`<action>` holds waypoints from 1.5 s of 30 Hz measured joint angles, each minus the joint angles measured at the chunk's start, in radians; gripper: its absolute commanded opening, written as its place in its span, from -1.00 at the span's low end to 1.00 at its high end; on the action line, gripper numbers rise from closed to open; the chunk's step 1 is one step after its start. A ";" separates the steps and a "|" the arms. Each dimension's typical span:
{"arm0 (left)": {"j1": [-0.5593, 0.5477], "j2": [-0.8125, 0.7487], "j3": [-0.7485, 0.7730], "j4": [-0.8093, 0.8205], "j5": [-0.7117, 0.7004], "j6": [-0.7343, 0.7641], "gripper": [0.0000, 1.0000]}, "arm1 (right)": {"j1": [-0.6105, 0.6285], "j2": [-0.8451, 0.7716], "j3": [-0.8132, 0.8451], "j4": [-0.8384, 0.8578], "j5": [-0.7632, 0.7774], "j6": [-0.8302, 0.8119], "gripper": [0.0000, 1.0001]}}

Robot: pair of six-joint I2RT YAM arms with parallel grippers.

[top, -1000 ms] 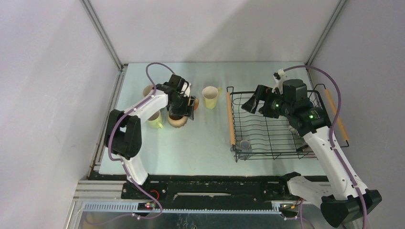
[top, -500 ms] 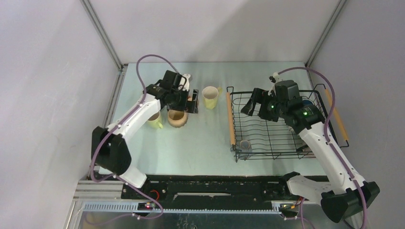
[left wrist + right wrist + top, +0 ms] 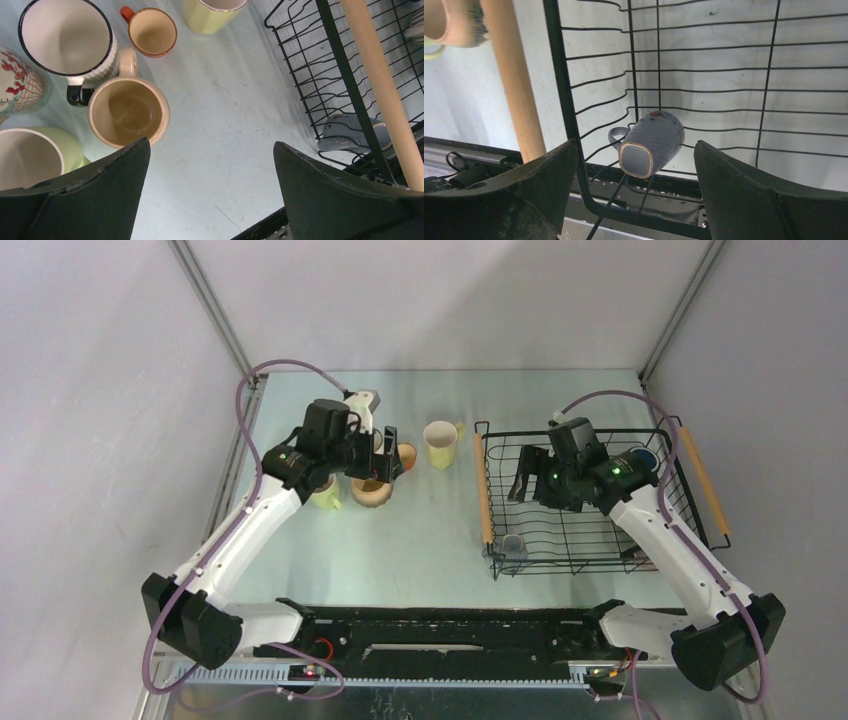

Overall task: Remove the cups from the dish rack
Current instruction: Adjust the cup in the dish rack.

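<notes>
The black wire dish rack (image 3: 580,432) stands at the right. A grey cup (image 3: 513,543) lies on its side in the rack's near left corner. A dark blue cup (image 3: 640,455) sits at the rack's back right. My right gripper (image 3: 520,480) is open and empty over the rack. In the right wrist view (image 3: 635,144) the grey cup (image 3: 651,142) shows between its fingers, base towards the camera. My left gripper (image 3: 385,452) is open and empty above the cups on the table: tan (image 3: 129,111), orange-red (image 3: 151,31), cream ribbed (image 3: 67,40), yellow-green (image 3: 30,157) and pale yellow (image 3: 210,12).
A cup with a red coral pattern (image 3: 15,80) stands at the far left of the group. The rack's wooden handles (image 3: 484,495) run along its left and right sides. Grey walls enclose the table on three sides.
My left gripper has risen higher above the orange-red and tan cups. My right gripper has come down and nearer, towards the rack's left side and the grey cup.
</notes>
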 measured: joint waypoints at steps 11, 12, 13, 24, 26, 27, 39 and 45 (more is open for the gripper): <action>-0.001 -0.058 -0.055 0.021 0.019 -0.001 1.00 | 0.098 0.070 0.000 -0.092 0.058 0.010 0.56; -0.001 -0.061 -0.059 0.024 0.021 -0.001 1.00 | 0.109 0.083 0.000 -0.097 0.065 0.013 0.56; -0.001 -0.067 -0.065 0.029 0.025 -0.001 1.00 | 0.121 0.098 0.000 -0.100 0.072 0.016 0.57; -0.003 -0.080 -0.097 0.043 0.045 -0.001 1.00 | 0.197 0.180 -0.047 -0.088 0.094 0.066 0.56; -0.003 -0.080 -0.097 0.045 0.047 -0.001 1.00 | 0.209 0.187 -0.048 -0.087 0.100 0.072 0.56; -0.003 -0.080 -0.097 0.045 0.048 -0.002 1.00 | 0.217 0.189 -0.048 -0.087 0.103 0.077 0.55; -0.003 -0.079 -0.097 0.045 0.063 -0.002 1.00 | 0.257 0.202 -0.089 -0.087 0.125 0.110 0.49; -0.004 -0.073 -0.097 0.045 0.064 -0.002 1.00 | 0.259 0.196 -0.108 -0.079 0.121 0.115 0.38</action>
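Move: The grey cup lies on its side in the rack's near-left corner, roughly 5 cm back, 4 cm left and 14 cm below the right hand. The corner of the rack's rim is about 8 cm back and 9 cm left of this hand, some 10 cm down; the left wooden handle's middle is level with the hand and about 10 cm to its left, 9 cm down. From the left hand, the grey cup is some 31 cm right, 10 cm back and 17 cm below. Towards the grey cup, base end up between its fingertips, the right hand sinks about 9 cm while drawing back some 5 cm and edging left, inside the rack's left handle. Its wrist tips by roughly 20 degrees until the fingers point nearly straight down, and they narrow partway without shutting; contact can't be made out. The open left hand eases back a little. ##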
